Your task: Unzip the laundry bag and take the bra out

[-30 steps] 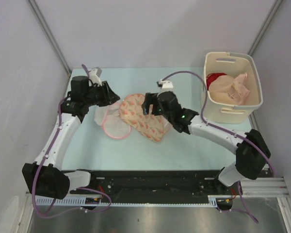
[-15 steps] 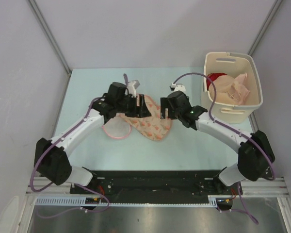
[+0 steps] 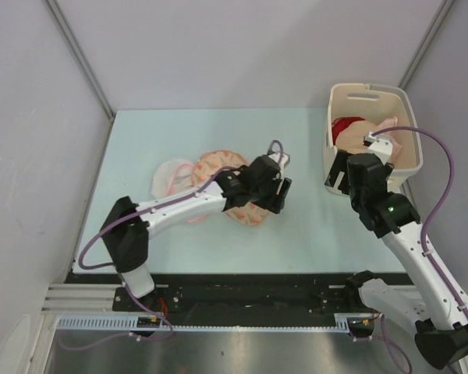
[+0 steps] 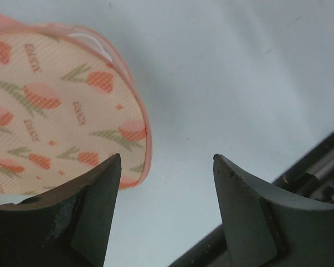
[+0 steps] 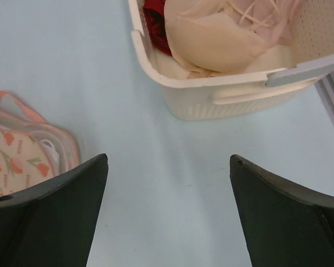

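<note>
The laundry bag (image 3: 215, 166), cream-peach with red-pink motifs and pink edging, lies flat at the table's middle. Its edge shows in the left wrist view (image 4: 50, 111) and the right wrist view (image 5: 14, 158). My left gripper (image 3: 278, 195) (image 4: 167, 158) is open and empty, just past the bag's right end, one finger over its edge. My right gripper (image 3: 337, 173) (image 5: 168, 158) is open and empty over bare table beside the basket. A peach-pink garment with thin looping straps lies in the basket. Something white inside the bag shows.
A cream basket (image 3: 370, 185) (image 5: 234, 103) stands at the right back and also holds a red garment (image 3: 345, 126) (image 5: 156, 19). A round white mesh item with pink trim (image 3: 171, 178) lies left of the bag. A black rail (image 4: 312, 167) runs along the table's near edge.
My left arm has swung from the table's left side across the bag to its right end. My right arm has drawn back from the bag to beside the basket.
</note>
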Controlling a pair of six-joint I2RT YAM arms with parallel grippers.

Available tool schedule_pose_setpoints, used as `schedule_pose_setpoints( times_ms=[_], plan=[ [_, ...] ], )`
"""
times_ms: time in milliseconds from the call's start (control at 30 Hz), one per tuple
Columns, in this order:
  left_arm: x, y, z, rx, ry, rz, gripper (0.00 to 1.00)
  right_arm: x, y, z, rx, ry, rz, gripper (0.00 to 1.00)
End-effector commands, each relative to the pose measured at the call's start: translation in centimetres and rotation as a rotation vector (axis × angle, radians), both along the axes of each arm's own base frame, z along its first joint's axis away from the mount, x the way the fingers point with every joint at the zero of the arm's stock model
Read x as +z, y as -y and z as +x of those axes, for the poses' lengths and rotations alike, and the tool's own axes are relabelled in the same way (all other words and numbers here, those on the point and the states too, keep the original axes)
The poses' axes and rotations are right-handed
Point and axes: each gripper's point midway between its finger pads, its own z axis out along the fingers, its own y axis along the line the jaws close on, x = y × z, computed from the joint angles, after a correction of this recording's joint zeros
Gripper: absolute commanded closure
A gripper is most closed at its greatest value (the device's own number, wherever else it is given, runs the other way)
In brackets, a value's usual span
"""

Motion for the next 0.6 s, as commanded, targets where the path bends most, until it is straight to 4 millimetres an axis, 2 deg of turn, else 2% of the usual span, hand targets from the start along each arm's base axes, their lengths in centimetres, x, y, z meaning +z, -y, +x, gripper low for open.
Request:
schedule_pose_setpoints(
  times_ms=[0,67,200,267,367,400,467,500,567],
  plan=[
    [-1.6,0.0,1.9,0.085,0.15,0.217,0.28,-0.3,0.9,-0.8,0.001,-0.041,0.015,0.06],
    [-1.9,0.2,2.3,0.098,0.189,0.264,0.28,-0.2,1.0,-0.8,-0.001,-0.037,0.021,0.06],
    [-4.7,-0.1,2.9,0.1,0.188,0.348,0.29,-0.1,0.8,-0.9,0.009,-0.035,0.027,0.07],
    [-5.3,-0.5,3.1,0.103,0.196,0.384,0.31,-0.1,0.8,-1.0,0.013,-0.035,0.029,0.07],
    [-5.2,-1.4,3.8,0.127,0.238,0.431,0.45,-0.3,0.6,-1.1,0.022,-0.044,0.039,0.07],
    [-4.8,-1.8,4.3,0.149,0.268,0.452,0.56,-0.5,0.4,-1.0,0.022,-0.051,0.041,0.07],
    [-4.0,-2.3,4.6,0.15,0.297,0.469,0.69,-1.0,0.4,-0.9,0.018,-0.066,0.042,0.07],
    [-3.6,-2.4,4.6,0.148,0.302,0.471,0.81,-1.4,0.1,-0.7,0.023,-0.077,0.049,0.07],
    [-2.5,-2.8,4.2,0.139,0.304,0.444,0.83,-2.2,-1.0,-0.2,0.063,-0.095,0.074,0.07]
  ],
)
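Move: The right-hand edge of the laundry bag that the left fingers will shut on lies about 3 cm ahead of the left hand, 2 cm to its left and 8 cm below. The bag's middle is roughly 12 cm left and 8 cm ahead, the pink-rimmed mesh pouch some 27 cm left and 7 cm ahead, and the basket about 27 cm right and 20 cm ahead. From the right hand that edge lies about 18 cm left, 3 cm ahead and 17 cm below. The left fingers shut on the laundry bag's right-hand edge and pinch its seam, after the hand comes down about 7 cm onto it. On the way down the hand drifts right a little, then swings back left and eases forward some 3 cm, rolling about 25-30 degrees with its left side rising; the fingers close late, near the bottom. ##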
